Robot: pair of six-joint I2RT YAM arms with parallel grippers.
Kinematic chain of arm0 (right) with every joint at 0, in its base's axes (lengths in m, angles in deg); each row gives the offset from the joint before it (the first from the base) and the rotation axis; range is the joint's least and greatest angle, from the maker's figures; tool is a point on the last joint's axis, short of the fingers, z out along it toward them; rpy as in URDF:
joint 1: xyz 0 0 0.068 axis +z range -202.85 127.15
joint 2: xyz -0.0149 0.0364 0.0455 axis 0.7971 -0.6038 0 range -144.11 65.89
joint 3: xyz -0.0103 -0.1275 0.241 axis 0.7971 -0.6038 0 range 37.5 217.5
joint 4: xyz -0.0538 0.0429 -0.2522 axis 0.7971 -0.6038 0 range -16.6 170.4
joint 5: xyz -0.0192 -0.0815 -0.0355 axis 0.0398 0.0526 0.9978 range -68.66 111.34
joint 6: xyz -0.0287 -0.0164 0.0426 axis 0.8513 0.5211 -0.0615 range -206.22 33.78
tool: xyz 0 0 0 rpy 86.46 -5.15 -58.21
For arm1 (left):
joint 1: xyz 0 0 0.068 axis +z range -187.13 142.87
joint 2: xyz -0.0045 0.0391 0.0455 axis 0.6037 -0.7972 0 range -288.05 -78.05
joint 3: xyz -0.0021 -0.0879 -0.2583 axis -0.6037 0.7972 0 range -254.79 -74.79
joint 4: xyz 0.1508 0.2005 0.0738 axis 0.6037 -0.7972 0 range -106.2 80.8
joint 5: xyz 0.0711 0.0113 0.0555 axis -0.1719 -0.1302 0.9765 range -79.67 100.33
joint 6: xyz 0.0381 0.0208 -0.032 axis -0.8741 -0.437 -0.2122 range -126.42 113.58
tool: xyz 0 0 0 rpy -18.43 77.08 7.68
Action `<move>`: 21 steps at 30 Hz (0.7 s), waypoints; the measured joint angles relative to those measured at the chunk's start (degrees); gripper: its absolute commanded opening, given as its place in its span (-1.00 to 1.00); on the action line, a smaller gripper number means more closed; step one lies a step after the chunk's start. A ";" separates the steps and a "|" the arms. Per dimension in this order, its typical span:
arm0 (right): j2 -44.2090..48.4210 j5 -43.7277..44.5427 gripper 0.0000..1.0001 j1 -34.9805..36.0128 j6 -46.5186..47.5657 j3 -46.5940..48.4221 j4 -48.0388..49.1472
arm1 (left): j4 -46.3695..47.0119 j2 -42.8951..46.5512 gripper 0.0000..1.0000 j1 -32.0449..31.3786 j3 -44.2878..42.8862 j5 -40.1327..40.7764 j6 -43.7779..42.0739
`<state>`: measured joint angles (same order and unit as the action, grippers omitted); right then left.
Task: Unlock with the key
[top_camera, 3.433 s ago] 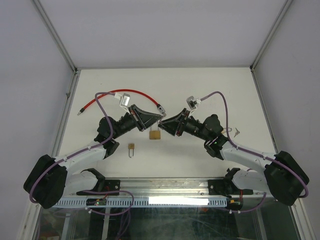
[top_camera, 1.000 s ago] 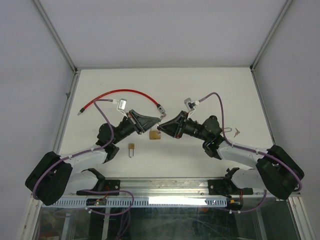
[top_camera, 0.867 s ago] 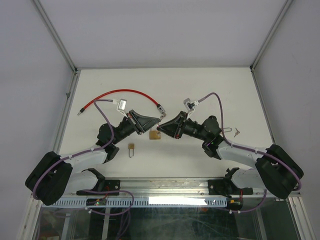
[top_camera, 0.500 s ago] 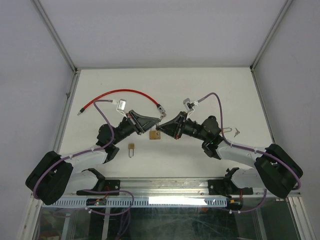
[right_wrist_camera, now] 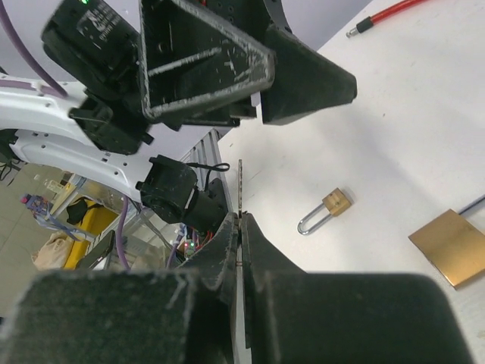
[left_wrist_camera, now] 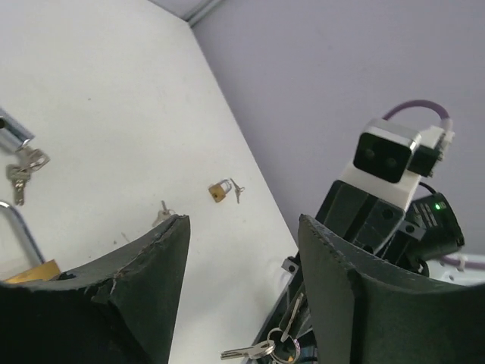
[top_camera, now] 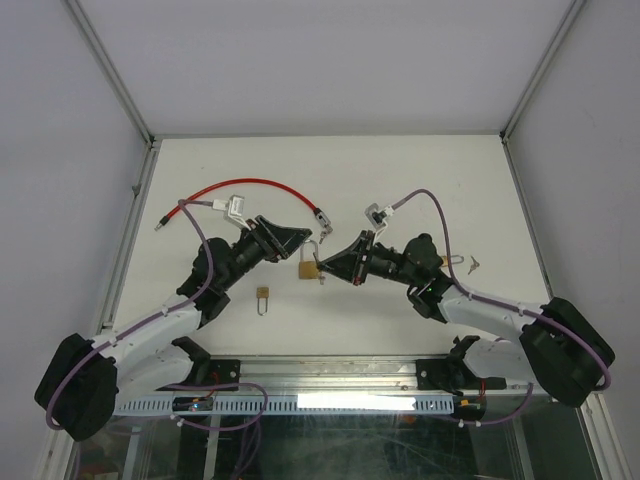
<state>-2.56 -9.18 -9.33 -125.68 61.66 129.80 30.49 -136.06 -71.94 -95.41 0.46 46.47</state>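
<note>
The brass padlock (top_camera: 308, 269) lies on the white table (top_camera: 400, 170) between the two grippers, its shackle (top_camera: 319, 248) pointing away from the arms. My left gripper (top_camera: 298, 240) stands open just left of it and holds nothing. In the left wrist view (left_wrist_camera: 242, 227) table, a small padlock and keys show between the fingers, with the shackle (left_wrist_camera: 19, 227) at the left edge. My right gripper (top_camera: 327, 268) is shut on the key (right_wrist_camera: 240, 189), whose blade sticks out past the fingertips. The key ring (left_wrist_camera: 265, 349) hangs below that gripper. The brass body (right_wrist_camera: 451, 246) lies to the left of the key.
A small padlock (top_camera: 263, 296) lies near the left arm, also in the right wrist view (right_wrist_camera: 326, 211). A red cable (top_camera: 250, 188) curves across the back left, with keys (left_wrist_camera: 23, 171) at its metal end. Another small padlock (left_wrist_camera: 220, 191) and loose keys (top_camera: 472, 263) lie at the right.
The left gripper has opened, let go of the key and drawn back to the left. The padlock still rests on the table. The right gripper stays shut on the key.
</note>
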 measured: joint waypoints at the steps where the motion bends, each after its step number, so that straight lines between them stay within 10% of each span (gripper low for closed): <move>1: 0.39 0.07 -1.00 -0.11 0.13 -0.13 -0.96 | -3.41 0.81 0.37 0.00 -0.96 1.22 -0.44; 11: 2.67 1.36 -1.00 -2.16 0.96 -1.25 -7.50 | -39.39 0.13 0.97 0.00 -16.48 10.51 -3.93; 21: 4.92 6.80 -1.00 -3.78 2.12 -3.61 -13.51 | -60.92 -12.57 0.98 -0.02 -28.20 11.93 -7.50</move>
<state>2.36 -2.38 -13.11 -123.56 58.06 116.30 -30.43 -148.63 -71.96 -123.60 12.39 38.97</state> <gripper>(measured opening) 0.009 0.990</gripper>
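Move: The big padlock on the table is the left gripper's goal: almost straight below it, about 2 cm ahead, 1 cm right and 21 cm down. The small padlock lies some 8 cm back and 12 cm left of that gripper, and the keys at the hose end about 11 cm ahead and 5 cm right. From the right gripper, which already holds the key, the big padlock is about 9 cm ahead, 3 cm left and 21 cm below. Bring the left gripper away from the held key, first a little forward and left, then mostly down, sinking about 9 cm towards the big padlock while its fingers tip to point some 45 degrees down and go from half to fully open. Keep the right gripper shut on the key and draw it down about 5 cm and to the right, drifting forward and turning slightly clockwise. ##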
